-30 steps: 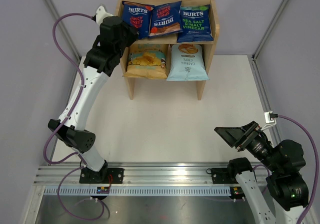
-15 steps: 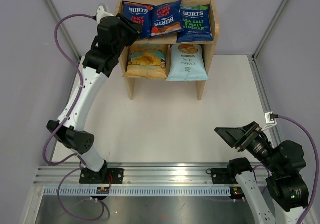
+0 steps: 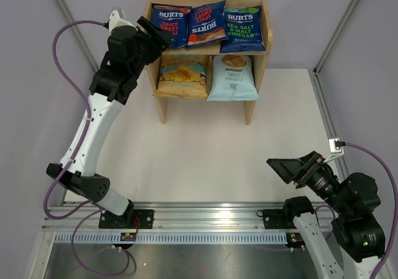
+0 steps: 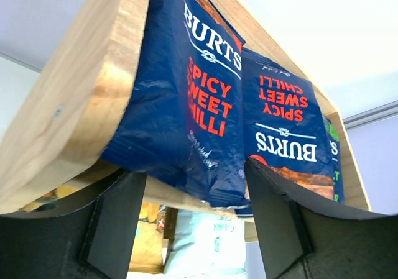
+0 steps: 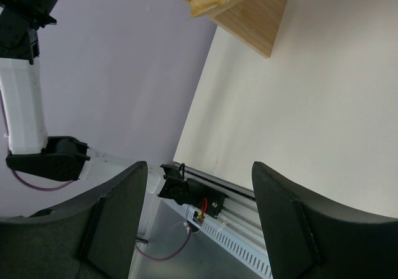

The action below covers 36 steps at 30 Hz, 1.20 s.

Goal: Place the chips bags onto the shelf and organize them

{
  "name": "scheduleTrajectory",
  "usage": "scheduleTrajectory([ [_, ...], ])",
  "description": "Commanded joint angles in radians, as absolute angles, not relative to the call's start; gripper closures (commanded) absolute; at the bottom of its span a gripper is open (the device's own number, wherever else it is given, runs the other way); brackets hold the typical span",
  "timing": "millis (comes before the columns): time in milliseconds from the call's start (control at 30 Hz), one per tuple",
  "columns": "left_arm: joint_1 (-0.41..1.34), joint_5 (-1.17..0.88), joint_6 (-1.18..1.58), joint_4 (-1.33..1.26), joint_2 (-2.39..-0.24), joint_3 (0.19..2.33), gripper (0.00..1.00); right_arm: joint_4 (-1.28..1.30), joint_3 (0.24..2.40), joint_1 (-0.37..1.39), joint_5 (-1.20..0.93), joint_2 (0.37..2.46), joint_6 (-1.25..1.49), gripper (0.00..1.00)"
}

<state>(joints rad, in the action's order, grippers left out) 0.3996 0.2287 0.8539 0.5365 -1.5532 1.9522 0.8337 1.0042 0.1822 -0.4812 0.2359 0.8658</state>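
Note:
The wooden shelf (image 3: 260, 40) holds all the chips bags. Three dark blue BURTS bags lie on its upper tier: left (image 3: 170, 23), middle (image 3: 207, 23), right (image 3: 244, 29). A yellow-and-teal bag (image 3: 181, 76) and a pale blue cassava bag (image 3: 232, 77) stand below. My left gripper (image 3: 158, 34) hovers open at the shelf's upper left corner. In the left wrist view the left BURTS bag (image 4: 199, 105) hangs over the rim, its lower edge between the spread fingers of that gripper (image 4: 196, 220), unheld. My right gripper (image 3: 292, 167) is open and holds nothing, high above the table at the near right.
The shelf's left side panel (image 4: 68, 111) is close beside my left gripper. The right wrist view shows the shelf's lower corner (image 5: 249, 12), the white table (image 5: 311, 105), my left arm (image 5: 25, 105) and the metal rail (image 5: 236, 235).
My left gripper has opened, let go of the left BURTS bag and moved only a little, still at the upper tier's left corner. The right arm has not moved.

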Motion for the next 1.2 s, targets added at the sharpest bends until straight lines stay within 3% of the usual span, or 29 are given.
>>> scheduleTrajectory([
  [0,0.388,0.245,0.799,0.624,-1.514,1.913,0.30,0.870,1.048,0.186,-0.446,0.285,0.738,0.24],
  [100,0.388,0.250,0.770,0.626,-1.453,1.872,0.21,0.902,1.065,0.186,-0.416,0.310,0.649,0.22],
  [133,0.388,0.253,0.761,0.627,-1.434,1.856,0.01,0.908,1.069,0.187,-0.402,0.314,0.626,0.21],
  [267,0.388,0.274,0.715,0.641,-1.288,1.772,0.01,0.945,1.101,0.186,-0.275,0.331,0.502,0.10],
  [533,0.388,0.270,0.557,0.727,-1.049,1.596,0.01,1.019,1.180,0.184,-0.120,0.408,0.335,0.01],
  [967,0.388,0.190,0.318,0.790,-0.629,1.220,0.01,1.034,1.252,0.186,0.066,0.472,0.190,0.01],
  [1167,0.388,0.186,0.249,0.822,-0.509,1.109,0.01,1.029,1.229,0.186,0.037,0.489,0.190,0.00],
])
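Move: The left-hand Burts spicy chilli bag already stands on the top shelf, its middle about 6 cm ahead of my left hand, 2 cm to its right and 2 cm above. The second spicy chilli bag stands some 12 cm to the right of it and level with it in depth; the yellow chips bag lies below, roughly 4 cm ahead, 6 right and 17 down from my left hand. From my right hand the left-hand chilli bag is about 38 cm ahead, 37 left and 14 higher. I back my left hand away from the left-hand chilli bag, about 24 cm towards me and 12 cm left, sinking some 12 cm mostly late on, while the fingers finish opening wide and the wrist rolls left side up by 30 degrees. My empty right hand swings about 10 cm right and 6 cm forward, rolling left side down and turning clockwise as its fingers open fully. ##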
